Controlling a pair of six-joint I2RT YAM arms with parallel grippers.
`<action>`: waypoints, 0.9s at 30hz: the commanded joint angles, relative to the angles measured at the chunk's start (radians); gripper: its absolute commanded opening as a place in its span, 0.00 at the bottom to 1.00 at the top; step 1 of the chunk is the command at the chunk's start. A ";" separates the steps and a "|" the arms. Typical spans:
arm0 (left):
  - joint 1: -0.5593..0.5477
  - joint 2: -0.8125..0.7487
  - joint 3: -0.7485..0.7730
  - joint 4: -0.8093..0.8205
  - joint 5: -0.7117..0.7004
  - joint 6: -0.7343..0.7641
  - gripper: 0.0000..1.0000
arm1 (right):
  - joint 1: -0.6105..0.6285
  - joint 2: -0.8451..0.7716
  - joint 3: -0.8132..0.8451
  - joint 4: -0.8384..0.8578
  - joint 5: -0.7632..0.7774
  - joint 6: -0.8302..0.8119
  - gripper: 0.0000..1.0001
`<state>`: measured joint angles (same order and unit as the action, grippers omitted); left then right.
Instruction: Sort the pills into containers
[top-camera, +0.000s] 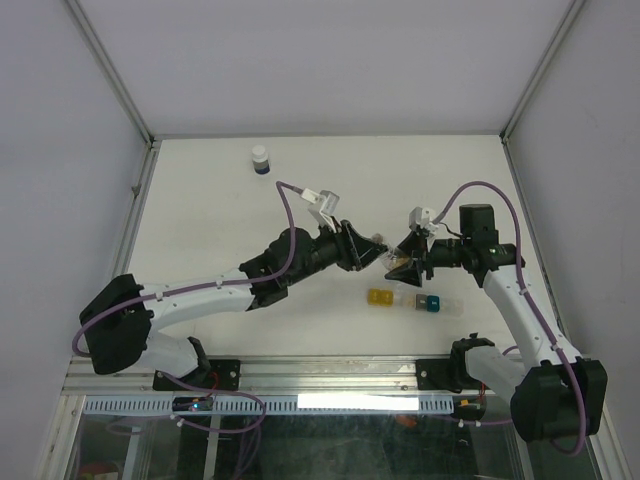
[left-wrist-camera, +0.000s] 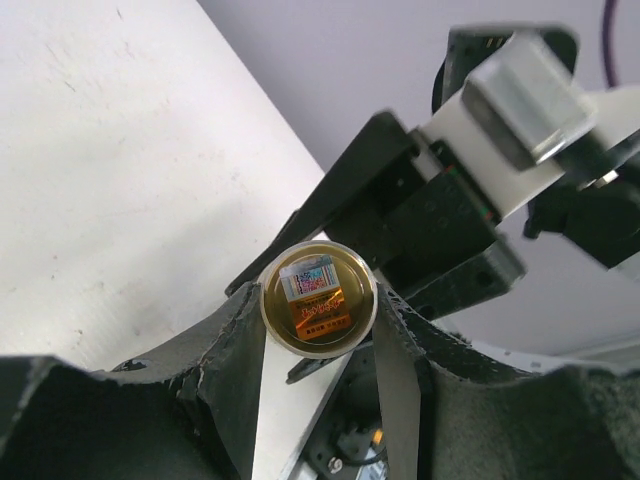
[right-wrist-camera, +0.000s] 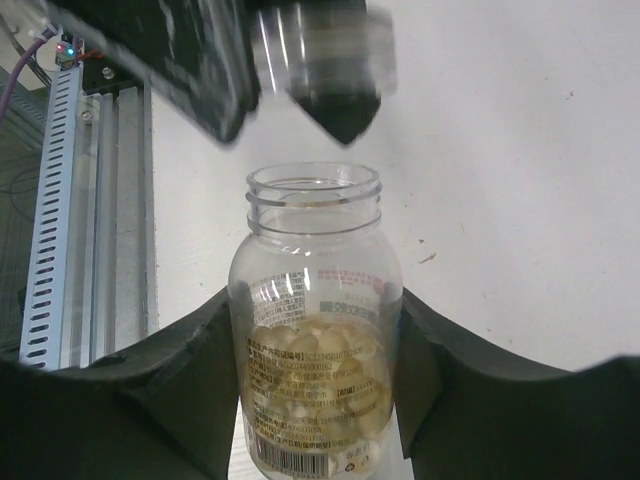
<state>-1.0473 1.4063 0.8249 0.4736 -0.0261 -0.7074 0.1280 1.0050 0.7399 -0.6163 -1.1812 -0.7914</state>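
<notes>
My right gripper (right-wrist-camera: 315, 312) is shut on a small clear vial (right-wrist-camera: 316, 330) that stands upright with its mouth open. Pale tan pills (right-wrist-camera: 325, 375) fill its lower half. My left gripper (left-wrist-camera: 318, 305) is shut on the vial's round gold-lined cap (left-wrist-camera: 318, 297), held just off the vial's mouth. From above, the left gripper (top-camera: 366, 251) and the right gripper (top-camera: 399, 263) meet tip to tip over the table's middle. The containers (top-camera: 405, 300), a strip of yellow, clear, teal and clear cells, lie just in front of the right gripper.
A white-capped dark blue bottle (top-camera: 260, 160) stands at the back of the table, left of centre. White walls (top-camera: 330, 60) close the table at the back and sides. A metal rail (top-camera: 300, 375) runs along the near edge.
</notes>
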 joint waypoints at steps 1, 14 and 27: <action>0.001 -0.099 0.009 0.020 -0.100 -0.090 0.00 | -0.005 0.000 0.009 0.037 0.021 0.023 0.00; 0.170 -0.154 -0.076 -0.225 -0.149 -0.007 0.00 | -0.018 -0.019 0.009 0.035 0.001 0.024 0.00; 0.440 -0.042 -0.095 -0.544 -0.279 0.076 0.08 | -0.024 -0.027 0.008 0.034 -0.003 0.024 0.00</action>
<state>-0.6456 1.3499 0.7174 -0.0002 -0.2207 -0.6704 0.1123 1.0061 0.7399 -0.6136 -1.1587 -0.7784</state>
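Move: The left hand already pinches the loose lid; the clear table it carries it to lies about 10 cm ahead, 21 left and 20 below. The open pill bottle, held by the right hand, is some 6 cm right, 3 back and 4 below; the white bottle stands about 31 ahead, 27 left, 18 down. From the right hand that table spot is about 13 ahead, 27 left, 15 below. Left hand rises with the lid, then swings about 17 cm left, down and forward, away from the bottle. ##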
